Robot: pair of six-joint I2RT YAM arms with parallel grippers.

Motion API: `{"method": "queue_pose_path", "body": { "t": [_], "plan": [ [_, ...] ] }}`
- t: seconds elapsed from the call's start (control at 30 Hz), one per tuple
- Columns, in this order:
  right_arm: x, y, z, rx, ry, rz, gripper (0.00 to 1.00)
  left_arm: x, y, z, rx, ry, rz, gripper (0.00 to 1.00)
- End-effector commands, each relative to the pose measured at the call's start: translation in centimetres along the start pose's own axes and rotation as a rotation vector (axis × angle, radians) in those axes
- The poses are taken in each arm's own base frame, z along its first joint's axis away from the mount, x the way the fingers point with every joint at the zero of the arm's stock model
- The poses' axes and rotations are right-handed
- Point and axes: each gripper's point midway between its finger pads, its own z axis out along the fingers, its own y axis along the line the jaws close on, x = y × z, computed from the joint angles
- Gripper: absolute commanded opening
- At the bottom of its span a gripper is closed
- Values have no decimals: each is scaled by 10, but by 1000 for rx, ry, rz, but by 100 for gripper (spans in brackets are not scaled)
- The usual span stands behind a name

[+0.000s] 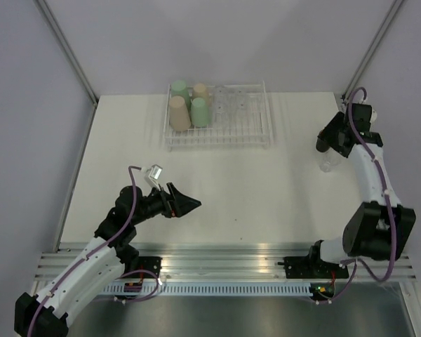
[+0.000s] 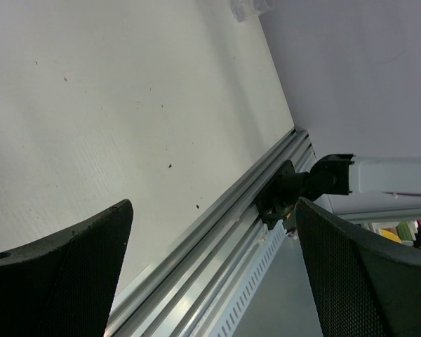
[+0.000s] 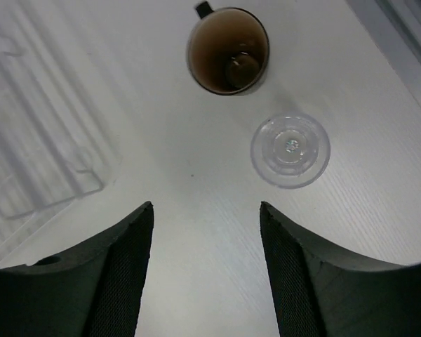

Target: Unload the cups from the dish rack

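Observation:
The white wire dish rack [image 1: 256,137] stands at the back of the table. In its left half are two green tumblers [image 1: 199,111] and two beige tumblers [image 1: 179,113], upside down. Faint clear cups [image 1: 233,105] fill its right half. At the right side of the table my right gripper [image 1: 328,142] hangs open above the surface, holding nothing [image 3: 207,210]. Just ahead of its fingertips a clear cup [image 3: 290,149] [image 1: 328,163] stands on the table, and the dark brown cup [image 3: 228,50] stands beyond it. My left gripper [image 1: 191,203] [image 2: 214,207] is wide open and empty over the near-left table.
The rack's corner [image 3: 35,161] shows left of the right gripper. A metal rail [image 1: 224,263] runs along the table's near edge with the right arm's base [image 2: 302,186] bolted to it. Grey walls close the left, back and right sides.

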Motion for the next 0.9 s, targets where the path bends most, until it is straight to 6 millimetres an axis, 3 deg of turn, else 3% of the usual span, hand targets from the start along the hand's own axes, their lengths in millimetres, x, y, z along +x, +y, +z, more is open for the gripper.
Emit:
{"method": "queue_pose_path", "body": {
  "t": [0.0,0.03,0.07,0.13,0.17,0.23,0.27,0.3,0.33,0.37,0.4,0.43,0.47,0.5,0.53,0.57,0.6,0.67,0.7,0.73,0.77,0.8,0.87],
  "plan": [
    [-20,37,-60,-193,-181,-51,73,-39,-28,-2,37,-117,115,100],
    [-21,46,-87,-270,-236,-57,75,-46,-30,-1,28,-136,121,100],
    [1,49,-88,-332,-197,-77,76,-60,-41,-2,35,-169,147,100],
    [17,64,-113,-441,-234,-109,79,-75,-36,9,-22,-176,147,100],
    [45,67,-109,-459,-183,-145,80,-94,-46,13,-33,-204,174,100],
    [85,67,-107,-482,-109,-196,82,-116,-45,36,-93,-190,190,100],
    [106,77,-111,-529,-73,-232,82,-126,-43,45,-121,-196,198,100],
    [120,78,-111,-547,-52,-248,83,-135,-42,53,-140,-199,209,100],
    [141,74,-109,-558,-24,-256,83,-136,-25,73,-198,-164,215,100],
    [158,79,-114,-590,0,-288,85,-158,-37,80,-209,-213,244,100],
    [168,78,-114,-593,7,-295,86,-163,-32,91,-244,-209,263,100],
    [180,72,-113,-596,20,-293,86,-179,-41,98,-261,-232,311,100],
    [191,75,-117,-623,36,-302,88,-178,-20,118,-345,-216,323,100],
    [198,73,-117,-631,47,-304,89,-182,-15,126,-380,-214,337,100],
    [206,70,-118,-642,57,-306,90,-199,-23,133,-392,-244,365,100],
    [212,71,-123,-664,65,-312,92,-196,3,151,-475,-225,366,100],
    [215,70,-127,-677,65,-319,93,-198,11,158,-511,-215,368,100],
    [224,65,-128,-670,80,-334,94,-213,12,175,-543,-241,382,100],
    [225,63,-130,-673,77,-338,94,-206,31,190,-583,-210,383,100],
    [227,60,-130,-665,81,-346,94,-216,27,197,-586,-228,396,100],
    [232,57,-130,-657,96,-359,94,-219,33,200,-632,-247,406,100],
    [233,55,-130,-658,98,-368,95,-212,53,212,-679,-222,409,100],
    [240,51,-131,-657,114,-378,95,-220,60,222,-718,-239,411,100]
  ]
}}
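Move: For the left hand, the nearest clear glass in the rack lies about 38 cm ahead, 10 cm to the right and 8 cm lower. The green cup stands some 7 cm left of that glass and level with it; another clear glass is about 8 cm right of it and 2 cm farther out. From the right hand, the rack glass is about 18 cm ahead and 33 cm left; the placed glass lies nearly below, about 11 cm down, with the dark mug roughly 9 cm beyond it. Heading for the clear glasses in the rack, the left hand sweeps about 29 cm forward and 9 cm right, rising about 10 cm before sinking most of that; it swings counter-clockwise, rolls its left side up and keeps its fingers wide open, touching nothing yet. Already clear of the placed glass, the right hand rises, swings left and back, then sinks, turning some 40 degrees counter-clockwise and opening wider. ##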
